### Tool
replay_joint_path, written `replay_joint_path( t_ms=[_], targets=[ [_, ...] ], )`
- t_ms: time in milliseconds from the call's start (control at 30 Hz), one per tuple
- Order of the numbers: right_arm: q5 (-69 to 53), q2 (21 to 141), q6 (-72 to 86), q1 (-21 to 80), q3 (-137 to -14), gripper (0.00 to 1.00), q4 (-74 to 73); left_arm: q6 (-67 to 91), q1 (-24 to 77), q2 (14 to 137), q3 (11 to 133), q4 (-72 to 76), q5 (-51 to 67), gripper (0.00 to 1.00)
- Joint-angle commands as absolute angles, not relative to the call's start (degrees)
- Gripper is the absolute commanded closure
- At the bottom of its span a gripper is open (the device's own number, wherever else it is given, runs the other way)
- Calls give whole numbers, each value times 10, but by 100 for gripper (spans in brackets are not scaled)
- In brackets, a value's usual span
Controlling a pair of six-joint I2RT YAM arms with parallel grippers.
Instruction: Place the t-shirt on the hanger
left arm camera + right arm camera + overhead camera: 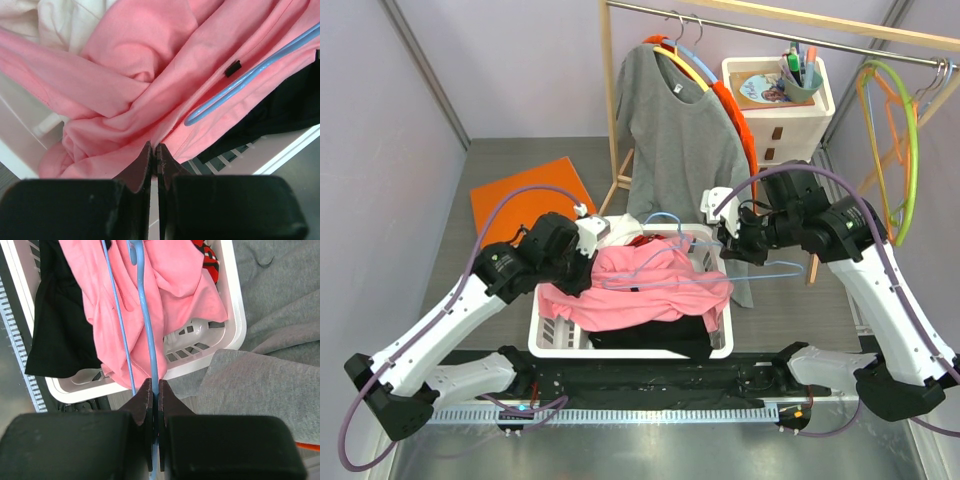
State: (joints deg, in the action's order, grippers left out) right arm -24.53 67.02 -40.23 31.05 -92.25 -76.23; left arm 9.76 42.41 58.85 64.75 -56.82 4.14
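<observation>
The pink t-shirt (645, 285) lies bunched over the white laundry basket (552, 345). My left gripper (586, 280) is at its left side; in the left wrist view it (155, 147) is shut on a fold of the t-shirt (130, 90). A small dark label (232, 67) shows beside a loop of the light-blue hanger (225, 92) that lies against the fabric. My right gripper (725, 245) is at the basket's right rim. In the right wrist view it (154, 385) is shut on the hanger (145, 315), whose wire runs over the t-shirt (175, 285).
A grey long-sleeved shirt (675, 130) hangs from the rail behind the basket and drapes by my right gripper (270, 375). Lime-green and orange hangers (910, 170) hang at right. A white drawer unit (780, 110), an orange board (525, 195) and a black garment (660, 335) are also present.
</observation>
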Motion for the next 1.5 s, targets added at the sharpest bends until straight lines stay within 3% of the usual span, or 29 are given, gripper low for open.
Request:
replay_joint_path(
  t_ms=[0, 400, 633, 1100, 1467],
  targets=[
    [-243, 671, -403, 315, -929, 99, -723, 81, 427, 577, 637, -573, 46, 95],
    [-257, 667, -417, 326, -911, 99, -742, 80, 428, 583, 657, -567, 25, 95],
    [-248, 669, -410, 338, -898, 99, -724, 85, 428, 586, 700, -555, 92, 91],
    [-286, 678, -320, 374, -893, 99, -606, 100, 428, 620, 779, -548, 100, 91],
    [-293, 628, -191, 382, -762, 99, -415, 115, 429, 623, 803, -526, 98, 94]
  ],
)
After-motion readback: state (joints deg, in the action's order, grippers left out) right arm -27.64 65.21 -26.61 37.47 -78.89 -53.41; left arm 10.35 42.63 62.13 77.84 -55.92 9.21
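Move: The left hand pinches the pink t-shirt's collar. The free end of the blue hanger hangs about 5 cm to its right, level in reach and some 4 cm above, with the black label about 11 cm right and the white cloth 7 cm right and 12 cm farther out. From the right hand, which grips the hanger's other shoulder, the held collar edge lies about 28 cm left, 7 cm back and roughly 8 cm below; the hook is 12 cm left and 7 cm ahead. The left hand keeps its pinch on the collar, dips slightly, then lifts it about 7.5 cm while carrying it some 3 cm right towards the hanger's free end, its fingers tipping a little more to the right. Still holding the hanger, the right hand first barely shifts and sinks a little, then pushes the hanger about 6 cm left towards the held collar, rising and then dipping again as it rolls its left side up roughly 10 degrees to feed the free end into the neck opening. ##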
